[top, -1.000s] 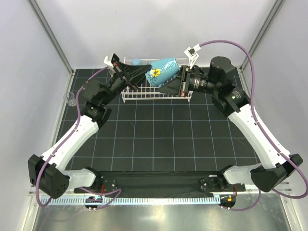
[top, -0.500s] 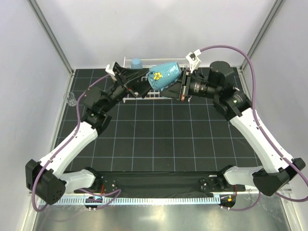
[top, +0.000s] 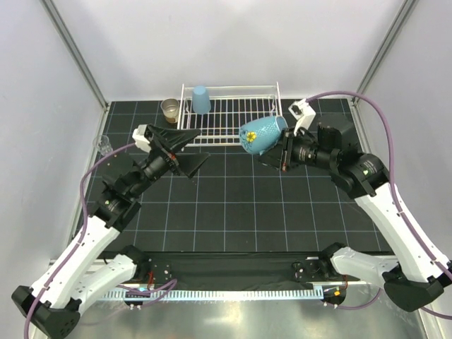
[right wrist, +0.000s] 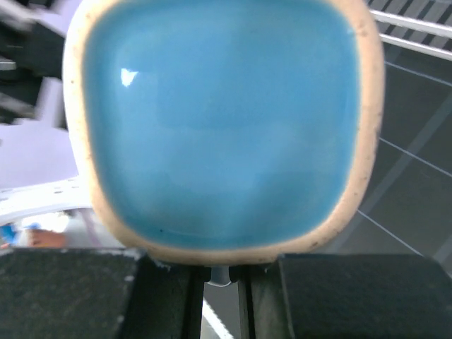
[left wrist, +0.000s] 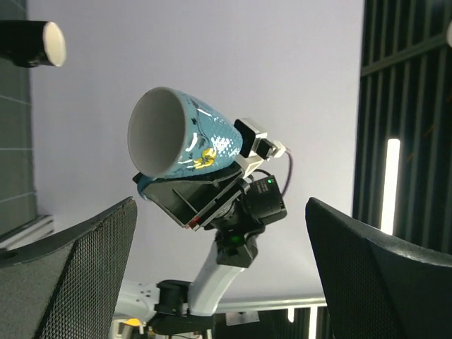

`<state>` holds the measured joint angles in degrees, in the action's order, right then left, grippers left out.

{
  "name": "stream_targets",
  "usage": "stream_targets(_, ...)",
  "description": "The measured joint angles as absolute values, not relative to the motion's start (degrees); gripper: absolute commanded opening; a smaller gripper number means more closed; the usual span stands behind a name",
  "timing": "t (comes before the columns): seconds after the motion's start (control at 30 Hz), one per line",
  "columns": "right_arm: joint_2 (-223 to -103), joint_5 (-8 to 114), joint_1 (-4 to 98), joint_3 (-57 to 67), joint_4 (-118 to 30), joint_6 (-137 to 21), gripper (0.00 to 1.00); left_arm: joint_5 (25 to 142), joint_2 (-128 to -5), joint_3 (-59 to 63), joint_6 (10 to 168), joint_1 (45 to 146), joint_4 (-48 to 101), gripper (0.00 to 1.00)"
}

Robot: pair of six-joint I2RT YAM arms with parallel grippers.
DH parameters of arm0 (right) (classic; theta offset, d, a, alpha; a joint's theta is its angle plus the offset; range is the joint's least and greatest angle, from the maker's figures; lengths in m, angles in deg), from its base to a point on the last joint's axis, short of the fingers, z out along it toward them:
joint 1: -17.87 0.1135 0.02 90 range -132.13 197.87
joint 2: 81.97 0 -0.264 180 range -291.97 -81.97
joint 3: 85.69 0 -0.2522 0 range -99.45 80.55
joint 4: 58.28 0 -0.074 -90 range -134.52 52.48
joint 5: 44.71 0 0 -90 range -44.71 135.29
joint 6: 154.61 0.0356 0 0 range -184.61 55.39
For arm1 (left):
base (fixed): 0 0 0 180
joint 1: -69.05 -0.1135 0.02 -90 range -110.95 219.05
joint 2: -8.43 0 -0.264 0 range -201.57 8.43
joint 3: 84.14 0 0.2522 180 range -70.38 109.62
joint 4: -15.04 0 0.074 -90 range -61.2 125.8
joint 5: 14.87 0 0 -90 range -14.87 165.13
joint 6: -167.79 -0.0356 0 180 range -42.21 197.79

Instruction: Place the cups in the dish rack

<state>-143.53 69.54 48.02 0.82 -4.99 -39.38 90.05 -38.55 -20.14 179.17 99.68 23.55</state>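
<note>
The teal mug [top: 260, 134] with a yellow flower is held sideways in the air just in front of the white wire dish rack [top: 240, 113], its mouth facing left. My right gripper [top: 277, 150] is shut on it; in the right wrist view the mug's base [right wrist: 226, 120] fills the frame and the fingers [right wrist: 224, 277] pinch its lower edge. My left gripper [top: 192, 150] is open and empty, left of the mug; its wrist view shows the mug [left wrist: 185, 138] ahead. A light blue tumbler [top: 201, 99] stands upside down in the rack.
A tan metallic cup [top: 169, 109] stands just left of the rack. A tiny clear glass [top: 104, 145] sits at the table's left edge. A black cup with cream inside [left wrist: 32, 42] shows at the top left of the left wrist view. Walls enclose the table.
My left gripper has drawn back from the mug, left and towards the near side. My right gripper has carried the mug off the rack to its front right.
</note>
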Motion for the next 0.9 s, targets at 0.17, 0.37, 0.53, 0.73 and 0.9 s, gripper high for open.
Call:
stream_targets(0.17, -144.7, 60.9, 48.0, 2.5, 0.0, -43.3, 0.04, 89.5, -37.8, -18.3, 172.6, 99.7, 35.7, 0.97)
stream_targets(0.37, -150.4, 50.0, 48.0, 2.2, 0.7, -44.3, 0.04, 89.9, -46.1, -3.1, 158.8, 99.7, 56.3, 0.95)
stream_targets(0.53, -159.6, 41.9, 48.0, -3.9, 0.7, -45.8, 0.04, 90.2, -52.9, 11.4, 144.2, 98.8, 70.2, 0.96)
stream_targets(0.73, -171.3, 35.8, 47.3, -14.5, -2.6, -46.3, 0.04, 86.5, -55.7, 23.1, 129.1, 97.4, 83.6, 0.99)
stream_targets(0.9, -182.0, 33.9, 45.9, -25.8, -3.5, -46.0, 0.04, 82.1, -50.4, 23.2, 123.3, 97.4, 89.4, 1.0)
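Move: The patterned cup is already in my right hand, and I'm taking it to the free right part of the dish rack, about 30 cm ahead of that hand, some 3 cm to its right and 27 cm below. The blue cup already racked stands about 32 cm ahead and 17 cm to the left of the same hand. From my empty left hand, that free spot lies some 31 cm ahead, 19 cm to the right and 33 cm below. I carry the patterned cup about 22 cm forward with my right hand, first dipping some 8 cm, then reaching nearly level in over the rack's right side. The wrist swings about 30 degrees clockwise, its left side rolls down and the fingers tip lower, keeping their grip. My left hand, still open, sinks, then clears off about 6 cm to the left, rolling roughly 60 degrees left side up. ##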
